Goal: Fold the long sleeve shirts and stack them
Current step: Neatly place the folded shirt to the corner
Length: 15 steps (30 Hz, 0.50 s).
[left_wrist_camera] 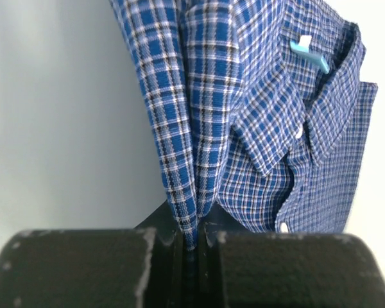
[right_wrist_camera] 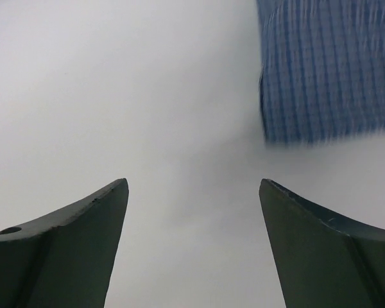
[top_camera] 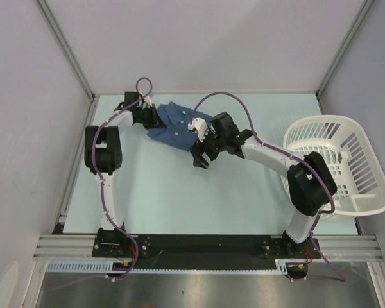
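One long sleeve shirt, blue check cloth with a collar and small white buttons, lies partly folded at the back middle of the table. My left gripper is at its left edge, shut on a doubled fold of the cloth. In the left wrist view that fold of the shirt runs down into the closed jaws of the left gripper. My right gripper sits at the shirt's near right corner, open and holding nothing. In the right wrist view the right gripper is over bare table, with a blurred shirt edge at the upper right.
A white slatted laundry basket stands at the right, beside the right arm. The pale green table is ringed by white walls and metal frame posts. A small light-blue tag shows inside the collar.
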Tool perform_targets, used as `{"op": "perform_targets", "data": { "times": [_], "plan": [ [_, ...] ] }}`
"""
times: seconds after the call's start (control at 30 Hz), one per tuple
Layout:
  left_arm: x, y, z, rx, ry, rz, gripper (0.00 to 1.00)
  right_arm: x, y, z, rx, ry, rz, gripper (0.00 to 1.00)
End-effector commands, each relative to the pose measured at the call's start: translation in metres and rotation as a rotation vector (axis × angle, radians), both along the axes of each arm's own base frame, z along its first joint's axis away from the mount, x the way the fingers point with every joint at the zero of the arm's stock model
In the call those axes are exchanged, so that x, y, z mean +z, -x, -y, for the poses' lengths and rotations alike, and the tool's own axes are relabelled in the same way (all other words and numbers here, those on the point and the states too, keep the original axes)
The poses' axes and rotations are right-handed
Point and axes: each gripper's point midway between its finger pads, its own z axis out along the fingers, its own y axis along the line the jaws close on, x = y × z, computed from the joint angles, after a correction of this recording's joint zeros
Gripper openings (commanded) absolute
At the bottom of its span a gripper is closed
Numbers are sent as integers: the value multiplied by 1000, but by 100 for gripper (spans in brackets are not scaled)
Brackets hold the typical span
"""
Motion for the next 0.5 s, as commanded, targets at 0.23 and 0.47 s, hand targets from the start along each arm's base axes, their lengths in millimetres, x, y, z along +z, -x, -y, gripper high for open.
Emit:
{"op": "perform_targets", "data": {
  "times": [0.23, 0.47],
  "plan": [
    [70, -106, -181, 142, -311, 320, 0, 9, 2, 28, -33, 30, -5, 92],
    [83, -105, -225, 105, -432, 398, 8, 8, -1, 29, -25, 37, -25, 92]
  ]
}}
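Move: The left hand already pinches the left end of the folded shirt, barely above the table. The far-left corner of the table lies about 30 cm to its left and 17 cm ahead; the shirt's middle is some 10 cm to its right and level with it, and the table's far edge is roughly 17 cm straight ahead. From the empty right hand that corner is about 50 cm left and 32 cm ahead. The left hand keeps its pinch and sweeps the shirt some 22 cm left towards the far-left corner, going about 10 cm forward mostly in the first half and rising about 6 cm mostly in the later part, while the wrist tips up, its left side rises and it swings counter-clockwise, nearly 30 degrees in all. The right hand, already off the shirt and with its fingers staying wide open, drifts a few centimetres to the right, away from it. ##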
